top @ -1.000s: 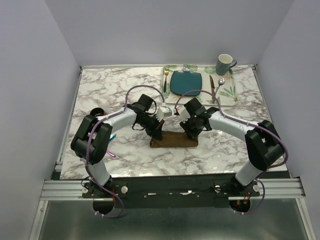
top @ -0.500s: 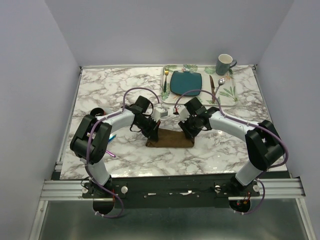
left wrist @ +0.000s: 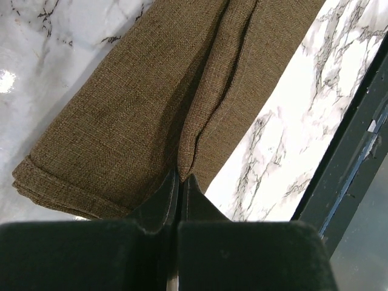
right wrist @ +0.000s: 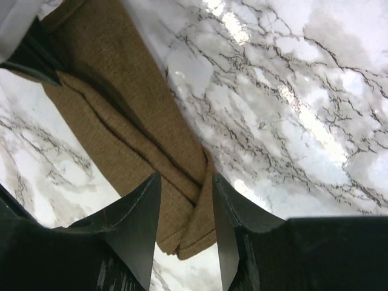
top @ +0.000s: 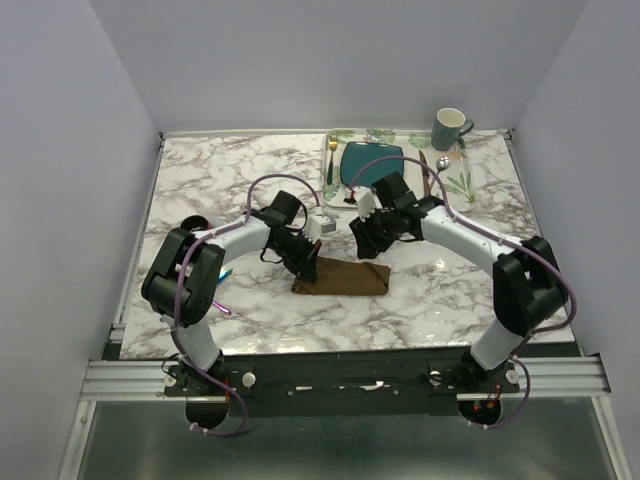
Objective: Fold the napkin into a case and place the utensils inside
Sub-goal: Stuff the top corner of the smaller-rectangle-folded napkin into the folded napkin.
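The brown napkin (top: 345,278) lies on the marble table folded into a long narrow strip. My left gripper (top: 308,268) sits at its left end, and in the left wrist view it (left wrist: 180,179) is shut on a raised ridge of the napkin (left wrist: 151,103). Above the strip's right end hangs my right gripper (top: 366,245). In the right wrist view this gripper (right wrist: 185,177) is open, clear of the napkin (right wrist: 121,103) below. Slim pink-and-blue shiny utensils (top: 224,300) peek out beside the left arm's elbow, mostly hidden.
At the back right, a leaf-printed placemat (top: 455,185) carries a teal plate (top: 360,160), a gold fork (top: 331,158), a dark knife and a spoon (top: 441,165). A grey mug (top: 450,128) stands at its far corner. The right arm reaches across the plate's near edge.
My right gripper has opened, let go of the napkin's right end and lifted back toward the plate. The left gripper stayed shut and drew the strip slightly left.
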`<state>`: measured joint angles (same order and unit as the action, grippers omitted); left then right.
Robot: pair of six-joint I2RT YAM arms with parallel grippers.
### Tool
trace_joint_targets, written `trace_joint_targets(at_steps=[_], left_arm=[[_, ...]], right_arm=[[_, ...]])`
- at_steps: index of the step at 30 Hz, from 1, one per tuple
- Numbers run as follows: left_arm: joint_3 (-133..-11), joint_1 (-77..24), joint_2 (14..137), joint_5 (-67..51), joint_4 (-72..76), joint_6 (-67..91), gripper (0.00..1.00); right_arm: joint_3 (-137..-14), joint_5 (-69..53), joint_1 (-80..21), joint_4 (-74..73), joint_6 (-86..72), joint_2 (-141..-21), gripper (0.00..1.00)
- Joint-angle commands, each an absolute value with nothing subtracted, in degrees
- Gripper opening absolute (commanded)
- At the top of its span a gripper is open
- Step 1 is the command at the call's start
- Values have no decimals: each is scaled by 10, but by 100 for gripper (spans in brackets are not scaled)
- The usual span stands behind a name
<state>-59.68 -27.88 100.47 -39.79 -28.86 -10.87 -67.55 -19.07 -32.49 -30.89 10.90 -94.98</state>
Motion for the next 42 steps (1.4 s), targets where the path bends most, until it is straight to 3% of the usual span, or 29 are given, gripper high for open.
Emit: trace_joint_targets(at_steps=[1, 10, 20, 26, 30, 42], left_arm=[[-611, -280, 1017, -415, -290, -119, 0], [-619, -283, 1020, -417, -292, -122, 0], [-619, -286, 1021, -416, -285, -120, 0], [-633, -290, 1024, -418, -284, -107, 0], [-642, -298, 1019, -421, -285, -105, 0], [-654, -299, 1030, -400, -296, -107, 0]], right_arm=[[-720, -250, -316, -308, 103, -1014, 47], [-773, -307, -316, -308, 111, -1101, 46], [-786, -369, -316, -329, 137, -1151, 39], [-792, -395, -317, -340, 144, -1162, 21], [-788, -406, -316, -339, 143, -1155, 1], [-774, -425, -322, -334, 155, -1129, 1]])
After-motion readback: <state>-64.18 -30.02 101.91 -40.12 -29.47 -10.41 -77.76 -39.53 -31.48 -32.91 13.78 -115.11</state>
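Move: The stretch of the folded napkin's far edge that the right hand is to shut on lies about 5 cm to its left, 1 cm back and some 6 cm below. The napkin's right end is roughly 5 cm back and 2 cm right, the fold already pinched by the left fingers about 14 cm left and 5 cm back, and the green plate some 20 cm straight ahead. From the left hand that edge is about 9 cm right, 4 cm ahead, slightly lower. The open right hand sinks about 6 cm and slides some 5 cm left onto the napkin's far edge, going a little forward first and then easing back as its fingertips swing back by some 20 degrees, and near the bottom its fingers shut fully on that edge before rising barely a centimetre. The left hand keeps its pinch on the raised fold near the napkin's left end, holding nearly still until late, then draws that fold about 2 cm to the right, towards the right gripper, and lifts it about 1 cm. ##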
